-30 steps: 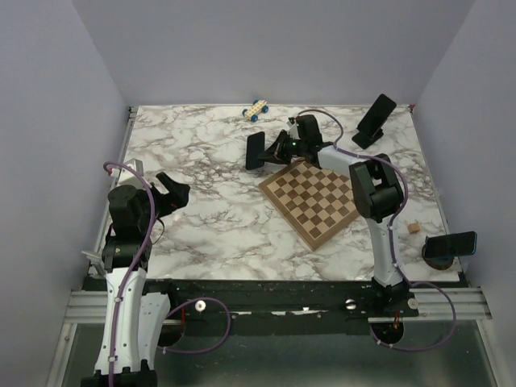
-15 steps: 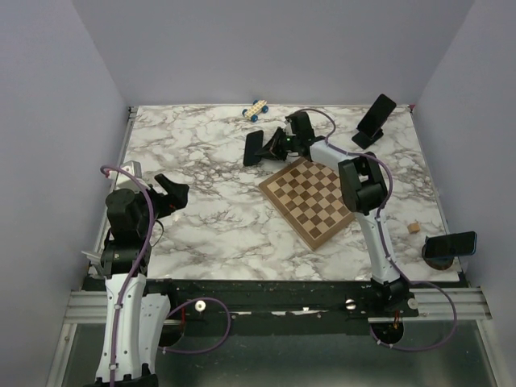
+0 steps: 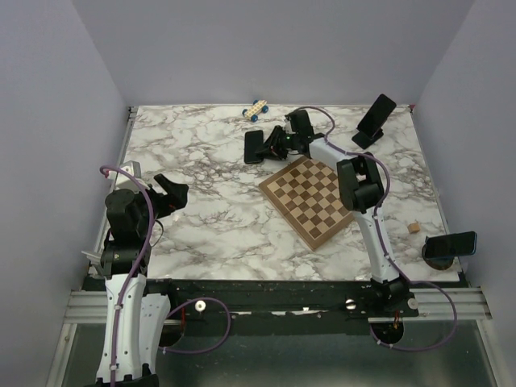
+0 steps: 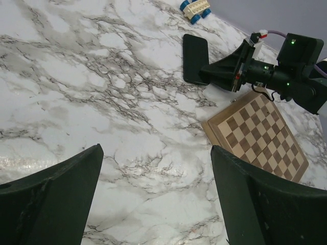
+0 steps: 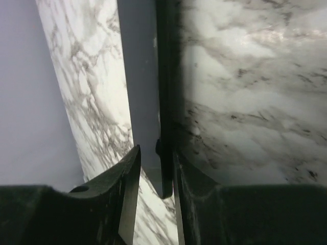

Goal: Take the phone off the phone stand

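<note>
The black phone (image 3: 254, 147) is at the back middle of the marble table, and the left wrist view shows it low on the marble (image 4: 195, 57). My right gripper (image 3: 272, 146) reaches it from the right. In the right wrist view the phone (image 5: 163, 76) stands edge-on between the jaws of the right gripper (image 5: 153, 153). One finger lies against it and the other stands off with a visible gap, so the jaws are open. The phone stand (image 3: 372, 122) stands apart at the back right corner. My left gripper (image 3: 173, 193) hovers wide open and holds nothing over the marble at the near left (image 4: 156, 150).
A chessboard (image 3: 314, 197) lies right of centre, just in front of the right gripper. A small toy car (image 3: 256, 110) sits at the back edge. Another phone (image 3: 451, 243) rests at the right edge, near a small wooden block (image 3: 414, 228).
The right gripper carried the phone a little left and back, and its jaws have parted from a full grip. The left arm has barely shifted.
</note>
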Robot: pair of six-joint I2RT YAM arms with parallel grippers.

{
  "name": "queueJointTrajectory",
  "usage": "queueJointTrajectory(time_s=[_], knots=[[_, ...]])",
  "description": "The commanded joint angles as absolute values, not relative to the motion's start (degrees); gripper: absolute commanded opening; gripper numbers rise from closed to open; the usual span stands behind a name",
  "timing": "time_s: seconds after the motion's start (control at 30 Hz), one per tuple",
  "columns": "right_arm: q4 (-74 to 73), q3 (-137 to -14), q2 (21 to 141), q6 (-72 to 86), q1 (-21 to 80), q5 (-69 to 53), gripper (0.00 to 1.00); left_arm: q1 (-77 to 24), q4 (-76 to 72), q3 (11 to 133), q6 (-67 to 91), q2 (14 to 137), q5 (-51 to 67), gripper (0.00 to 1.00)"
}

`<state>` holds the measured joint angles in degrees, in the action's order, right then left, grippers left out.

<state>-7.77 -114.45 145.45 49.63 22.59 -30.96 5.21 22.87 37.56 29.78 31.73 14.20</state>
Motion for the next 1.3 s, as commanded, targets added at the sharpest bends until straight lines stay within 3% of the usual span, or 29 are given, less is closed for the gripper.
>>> queueJointTrajectory(time_s=[0.0, 0.13, 0.27, 0.33, 0.47, 0.83, 0.97, 1.13, 1.27], knots=[[-12.7, -116.6, 147.7, 46.5, 22.0, -27.5, 0.46, 5.5, 22.5, 37.2, 29.4, 32.0, 15.3, 0.94], [-14.5, -117.7, 147.9, 44.7, 22.0, -26.5, 0.62, 5.7, 22.3, 37.2, 29.4, 32.2, 15.5, 0.93], [-21.3, -122.2, 147.5, 40.4, 22.0, -22.1, 0.72, 5.7, 22.5, 37.2, 29.4, 32.5, 15.5, 0.93], [-26.7, -125.0, 146.9, 37.8, 22.1, -19.3, 0.99, 5.7, 22.4, 37.2, 29.4, 32.6, 15.5, 0.93], [-32.2, -122.2, 140.7, 31.7, 22.5, -11.0, 1.00, 5.8, 22.2, 37.2, 29.4, 33.1, 15.9, 0.93], [-25.0, -85.4, 107.6, 25.1, 22.7, 5.2, 1.00, 5.4, 16.8, 36.6, 31.1, 35.2, 25.2, 0.87], [-23.7, -76.2, 99.1, 24.0, 21.4, 14.1, 1.00, 0.3, 13.1, 37.8, 33.3, 38.2, 30.2, 0.86], [-24.1, -73.8, 94.1, 26.9, 14.0, 10.7, 1.00, -12.5, 11.4, 46.9, 36.1, 45.5, 25.1, 0.89], [-25.3, -74.1, 92.8, 30.6, 9.2, 8.8, 1.00, -17.1, 13.2, 59.4, 37.1, 54.0, 24.3, 0.90]])
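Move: The phone lies flat, its near right edge still between the right hand's parting fingertips; its middle is about 3 cm ahead of that hand, 4 cm to its left and 1 cm below. The toy car stands some 20 cm ahead and 3 cm left of the hand. The chessboard's middle is about 18 cm back and 21 cm right. From the left hand the phone is roughly 30 cm ahead, 20 cm right and 21 cm below. The phone's edge comes free as the right fingers go on opening, to full width, while the hand eases a couple of centimetres forward and up. It then draws away rightward, about 25 cm in all, back and up to end over the chessboard, fingers tipping some 40 degrees downward. Late on, the open left hand swings about 12 cm right, rising slightly and turning clockwise. ##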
